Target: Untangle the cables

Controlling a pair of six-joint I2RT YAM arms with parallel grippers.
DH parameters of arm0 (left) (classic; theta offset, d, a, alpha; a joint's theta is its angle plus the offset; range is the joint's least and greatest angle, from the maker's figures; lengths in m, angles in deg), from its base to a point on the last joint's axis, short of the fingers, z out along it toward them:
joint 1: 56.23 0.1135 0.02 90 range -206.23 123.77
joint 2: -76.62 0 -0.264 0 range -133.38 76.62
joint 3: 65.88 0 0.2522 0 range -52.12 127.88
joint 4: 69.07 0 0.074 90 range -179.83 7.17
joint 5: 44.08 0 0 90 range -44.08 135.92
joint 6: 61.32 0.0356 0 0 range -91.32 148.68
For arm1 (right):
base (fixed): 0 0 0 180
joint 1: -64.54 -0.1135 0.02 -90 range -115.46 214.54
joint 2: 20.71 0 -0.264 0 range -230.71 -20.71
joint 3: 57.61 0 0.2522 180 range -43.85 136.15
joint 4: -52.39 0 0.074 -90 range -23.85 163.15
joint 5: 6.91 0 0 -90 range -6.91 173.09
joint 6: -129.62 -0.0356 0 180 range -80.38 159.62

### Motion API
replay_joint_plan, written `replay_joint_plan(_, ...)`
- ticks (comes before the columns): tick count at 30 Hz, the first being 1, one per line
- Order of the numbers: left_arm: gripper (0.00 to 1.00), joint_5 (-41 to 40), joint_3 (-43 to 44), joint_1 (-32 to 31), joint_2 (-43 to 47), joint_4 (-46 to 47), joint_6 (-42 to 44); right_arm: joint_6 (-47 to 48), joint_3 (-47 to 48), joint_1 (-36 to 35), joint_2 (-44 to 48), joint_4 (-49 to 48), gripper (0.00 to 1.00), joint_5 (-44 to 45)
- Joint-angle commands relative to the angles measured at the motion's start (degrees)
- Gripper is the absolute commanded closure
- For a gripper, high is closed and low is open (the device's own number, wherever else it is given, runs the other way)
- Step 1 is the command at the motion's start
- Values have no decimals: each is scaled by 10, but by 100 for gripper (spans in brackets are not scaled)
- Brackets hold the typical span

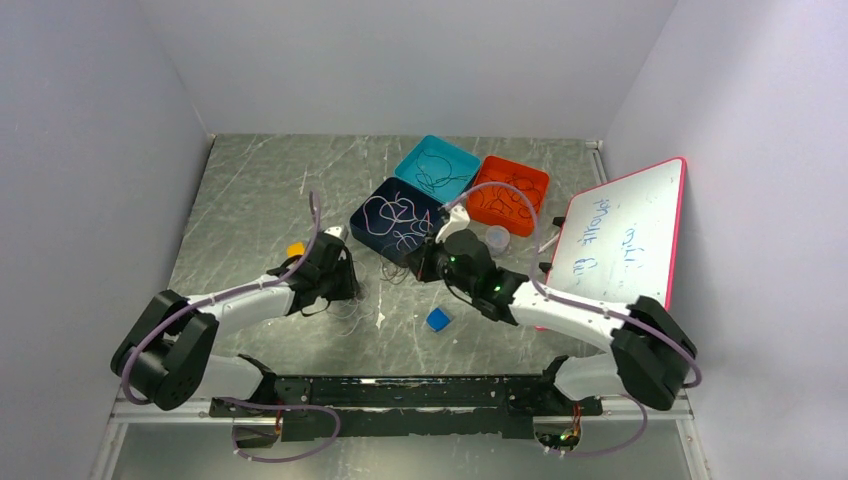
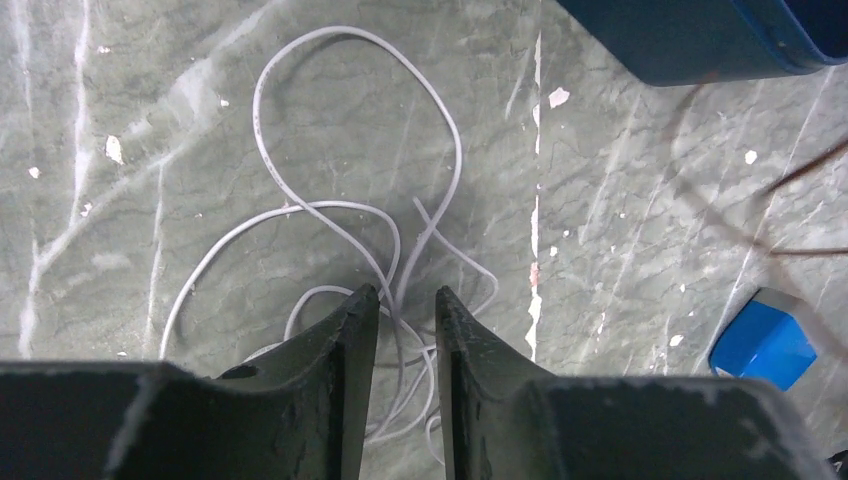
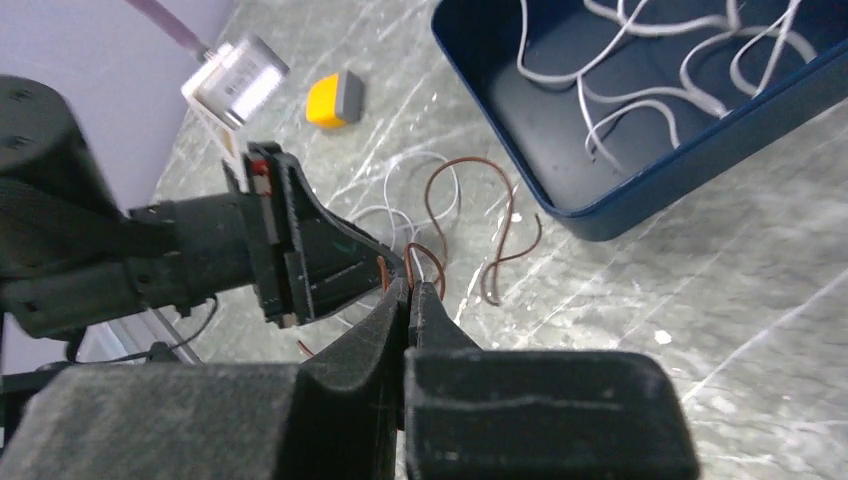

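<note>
A whitish-grey cable (image 2: 330, 30) lies in loose loops on the table. My left gripper (image 2: 407, 292) is open a narrow gap, and several strands of this cable run between its jaws. In the top view the left gripper (image 1: 337, 277) sits over the tangle (image 1: 352, 308). A thin brown cable (image 3: 511, 205) loops on the table beside white strands. My right gripper (image 3: 410, 287) is shut on the brown cable at its tips, close to the left gripper (image 3: 330, 255). In the top view the right gripper (image 1: 425, 263) is just in front of the dark blue tray.
The dark blue tray (image 1: 362, 212) holds white cables. A teal tray (image 1: 408, 160) and an orange tray (image 1: 540, 180) behind it hold more cables. A blue block (image 1: 438, 319), a yellow block (image 1: 296, 249), a small clear cup (image 1: 497, 238) and a leaning whiteboard (image 1: 625, 235) are nearby.
</note>
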State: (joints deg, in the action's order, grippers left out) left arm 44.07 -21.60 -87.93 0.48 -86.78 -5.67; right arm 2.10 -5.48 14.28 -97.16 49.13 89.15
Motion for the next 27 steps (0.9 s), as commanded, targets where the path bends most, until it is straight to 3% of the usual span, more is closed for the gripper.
replay_joint_plan(1, 69, 5, -6, -4, -13, 25, -4, 59, 36, -3, 57, 81, 100, 55)
replay_joint_plan(18, 92, -2, -12, -6, -1, 23, -5, 205, 186, -2, 139, 288, 100, 246)
replay_joint_plan(27, 93, -11, -6, -5, 28, 6, -1, 251, 274, 23, 100, 380, 100, 314)
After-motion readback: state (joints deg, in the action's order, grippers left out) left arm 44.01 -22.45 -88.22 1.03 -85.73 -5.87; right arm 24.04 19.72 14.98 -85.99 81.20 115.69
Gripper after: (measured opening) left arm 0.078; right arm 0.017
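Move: The white cable crosses itself between the left fingers, about 1 cm ahead of that hand and 2 cm below; from this hand the navy bin is some 18 cm ahead and 10 cm right, the blue block 19 cm right and 5 cm back. The right hand, already holding the brown cable, has the orange bin about 26 cm ahead and 24 cm right, the teal bin 31 cm ahead and 7 cm right, the navy bin 17 cm ahead and 3 cm left, all roughly 12 cm lower. The white cable is pinched where its loop crosses, the left fingers closing on it as that hand dips barely 1 cm and comes back up. Meanwhile the brown cable, still gripped, is carried up some 16 cm, 10 cm right and a little forward, across towards the orange bin's side, the right wrist turning clockwise and tipping up about 20 degrees. ##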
